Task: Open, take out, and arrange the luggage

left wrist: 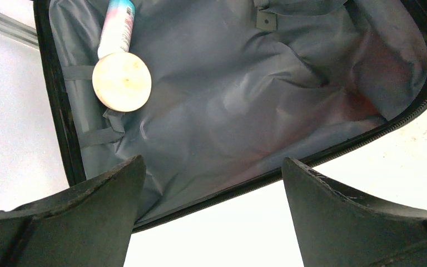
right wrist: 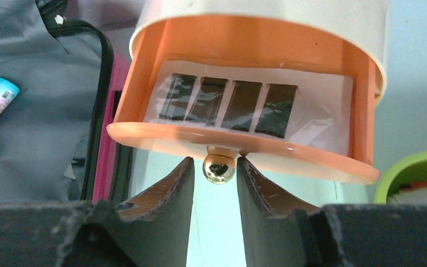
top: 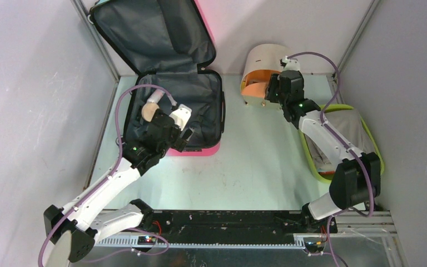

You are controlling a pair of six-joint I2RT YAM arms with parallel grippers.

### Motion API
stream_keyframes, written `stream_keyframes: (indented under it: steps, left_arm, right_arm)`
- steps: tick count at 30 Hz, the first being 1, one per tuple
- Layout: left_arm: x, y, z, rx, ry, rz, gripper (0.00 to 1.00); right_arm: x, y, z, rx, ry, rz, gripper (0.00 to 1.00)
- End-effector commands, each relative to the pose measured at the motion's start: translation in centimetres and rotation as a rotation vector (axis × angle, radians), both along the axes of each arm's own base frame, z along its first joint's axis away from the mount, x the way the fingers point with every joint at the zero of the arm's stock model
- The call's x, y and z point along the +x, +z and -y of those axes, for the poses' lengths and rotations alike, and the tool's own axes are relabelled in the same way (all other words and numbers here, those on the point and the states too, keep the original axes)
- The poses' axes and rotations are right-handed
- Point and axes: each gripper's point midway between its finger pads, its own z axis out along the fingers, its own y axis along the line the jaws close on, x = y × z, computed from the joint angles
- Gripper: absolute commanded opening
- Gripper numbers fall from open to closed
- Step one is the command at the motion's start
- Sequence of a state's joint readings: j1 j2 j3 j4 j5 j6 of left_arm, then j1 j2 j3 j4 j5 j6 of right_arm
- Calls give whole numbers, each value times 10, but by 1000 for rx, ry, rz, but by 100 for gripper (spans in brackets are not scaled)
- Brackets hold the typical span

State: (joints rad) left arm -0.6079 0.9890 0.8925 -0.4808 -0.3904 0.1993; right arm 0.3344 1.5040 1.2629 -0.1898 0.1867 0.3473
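The luggage (top: 203,97) lies open at the back left, its lid (top: 150,33) propped against the wall and grey lining showing. Inside lies a pink-and-teal bottle beside a round, pale-lidded item, also in the left wrist view (left wrist: 122,82). My left gripper (top: 182,139) is open and empty, its fingers either side of the suitcase's near zipper rim (left wrist: 211,192). My right gripper (right wrist: 216,167) is at the pulled-out orange drawer (right wrist: 244,139) of the beige cylinder (top: 264,58). Its fingers flank the gold knob (right wrist: 219,167) with thin gaps.
A lime-green tray (top: 373,146) holding grey cloth and papers stands at the right under my right arm. The drawer holds dark flat pieces under clear plastic (right wrist: 228,105). Walls close in on the left, back and right.
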Motion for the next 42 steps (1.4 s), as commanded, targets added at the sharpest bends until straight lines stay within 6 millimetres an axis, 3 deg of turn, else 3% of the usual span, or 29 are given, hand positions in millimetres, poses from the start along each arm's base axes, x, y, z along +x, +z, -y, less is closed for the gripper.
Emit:
stream_keyframes:
  steps: [1,8,24,28,34,39,42]
  left_arm:
    - [3,13,0,-31,21,34,100]
    - [3,12,-1,-27,27,33,100]
    - [2,10,1,-30,22,18,100]
    - [1,12,-1,-32,25,27,100]
    - [-1,17,-1,-50,20,43,100]
    - [-4,20,-2,-61,19,56,100]
    - [-4,23,-2,-72,16,65,100]
  right_arm:
    - [32,20,-6,-8,27,146,37]
    - [57,21,-4,-25,7,226,39]
    - [83,13,10,-56,-87,293,43]
    - [73,17,3,-32,-74,270,46]
    - [42,24,1,24,-103,192,56]
    - [17,18,5,99,-121,168,64]
    - [10,3,13,154,-135,147,64]
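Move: The upper drawer's knob is some 2 cm ahead of the right hand, in line with it and about level in height; the bagged packet with dark bars lies in that drawer, roughly 7 cm ahead, 1 cm right and 2 cm lower. The open suitcase's tray is about 29 cm left and 3 cm back, the green basket some 22 cm right and 14 cm back, both about 19 cm lower. From the left hand, the knob is roughly 17 cm ahead and 25 cm right. The right hand, its half-closed fingertips already at the knob of the partly open upper drawer, keeps pushing the drawer front forward into the rounded cabinet for about 7 cm, slowing towards the end while the wrist tips the fingers up some 13 degrees. Then it draws straight back about 5 cm, coming clear of the drawer front as the fingers spread to a bit under two thirds open. ##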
